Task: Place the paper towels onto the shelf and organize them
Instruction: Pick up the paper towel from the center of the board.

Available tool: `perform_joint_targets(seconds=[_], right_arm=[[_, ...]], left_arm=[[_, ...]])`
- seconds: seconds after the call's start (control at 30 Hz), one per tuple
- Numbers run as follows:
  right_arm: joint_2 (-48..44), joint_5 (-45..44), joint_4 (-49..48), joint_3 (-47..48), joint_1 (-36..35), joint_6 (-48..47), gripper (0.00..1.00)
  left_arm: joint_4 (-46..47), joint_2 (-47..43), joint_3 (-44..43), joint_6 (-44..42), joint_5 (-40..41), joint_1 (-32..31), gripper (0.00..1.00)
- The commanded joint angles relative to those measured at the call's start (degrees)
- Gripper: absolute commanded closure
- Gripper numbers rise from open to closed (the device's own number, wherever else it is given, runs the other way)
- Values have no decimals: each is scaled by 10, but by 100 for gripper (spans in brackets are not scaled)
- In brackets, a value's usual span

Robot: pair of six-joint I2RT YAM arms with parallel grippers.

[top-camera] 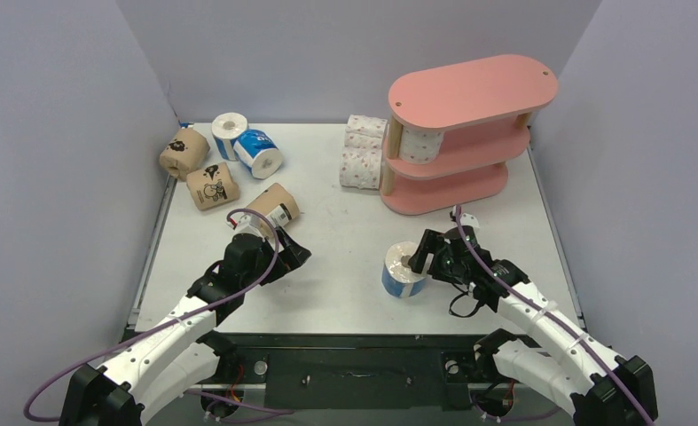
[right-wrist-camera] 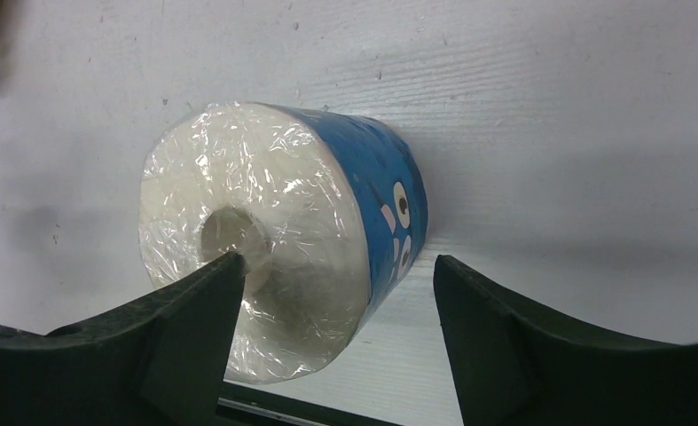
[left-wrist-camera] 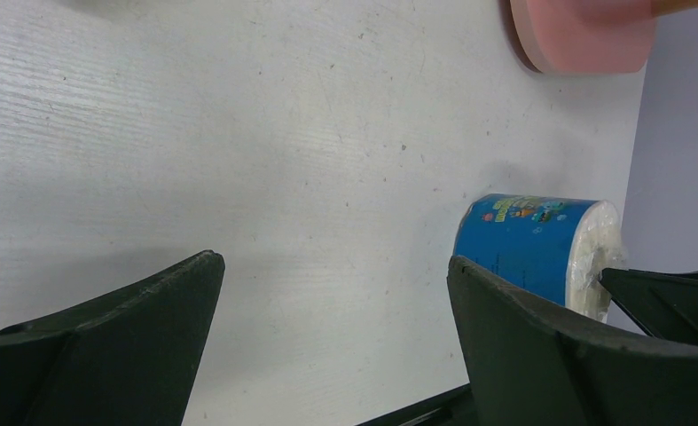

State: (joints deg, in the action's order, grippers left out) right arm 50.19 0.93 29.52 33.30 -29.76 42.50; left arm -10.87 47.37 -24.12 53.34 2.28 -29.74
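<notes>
A blue paper towel roll (top-camera: 403,271) stands on end in the middle of the table, its wrapped white end (right-wrist-camera: 247,240) facing my right wrist view. My right gripper (top-camera: 422,255) is open around its right side. One fingertip (right-wrist-camera: 212,275) lies over the white end and the other finger stands apart from the roll. My left gripper (top-camera: 292,252) is open and empty beside a brown roll (top-camera: 274,206). In its wrist view the blue roll (left-wrist-camera: 527,244) shows past its right finger. The pink shelf (top-camera: 469,98) holds one pink-dotted white roll (top-camera: 422,144) on its middle tier.
More pink-dotted rolls (top-camera: 363,155) lie against the shelf's left side. Two brown rolls (top-camera: 199,169) and two blue rolls (top-camera: 246,142) sit at the back left. Grey walls close in the table on three sides.
</notes>
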Motion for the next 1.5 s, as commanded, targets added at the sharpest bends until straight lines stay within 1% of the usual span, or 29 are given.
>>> perform_joint_targets(seconds=[0.0, 0.17, 0.4, 0.47, 0.6, 0.7, 0.87, 1.1, 1.27, 1.47], right_arm=[[15, 16, -37, -12, -10, -4, 27], [29, 16, -50, -28, -15, 0, 33], [50, 11, -63, -38, -19, 1, 36], [52, 10, -65, -40, -19, 3, 39], [38, 2, -54, -31, -20, 5, 51], [16, -6, -30, -10, -20, 0, 57], [-10, -37, 32, 53, -19, -14, 61], [-25, -64, 101, 178, -1, -46, 62], [-7, -80, 130, 268, 12, -60, 62], [38, -102, 138, 431, 32, -66, 62]], left_arm=[[12, -5, -20, -10, 0, 3, 2], [11, -4, -20, -11, 0, 3, 2], [12, -5, -12, -7, -1, 3, 2], [11, -7, -11, -7, 0, 3, 2], [8, -12, -9, -7, 2, 3, 2], [8, -13, -10, -7, 3, 3, 2], [9, -10, -13, -8, 3, 4, 2], [4, -11, -23, -11, 6, 4, 2], [4, -6, -42, -15, 4, 6, 2], [9, 24, -85, -20, -11, 7, 2]])
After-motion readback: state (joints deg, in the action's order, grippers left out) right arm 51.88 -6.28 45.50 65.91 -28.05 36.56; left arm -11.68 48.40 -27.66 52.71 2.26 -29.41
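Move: The blue paper towel roll stands on end just beside the open right gripper: its middle is some 3 cm left, 2 cm back and 5 cm below, with one finger over the core. The pink shelf's middle is roughly 25 cm ahead, 10 cm right and 6 cm above; the nearer white printed roll is about 30 cm ahead, 13 cm left and 5 cm below. From the left gripper the blue roll is some 24 cm right, 5 cm back and 5 cm below. Sink the right gripper about 2 cm, edging slightly left over the blue roll, then close the fingers to pinch its wall, one finger in the core and the other outside on the blue wrap. Ease back slightly, then keep that hold and lift fast, nearly 20 cm, going some 4 cm forward towards the shelf as the fingers tip up roughly 15 degrees. ##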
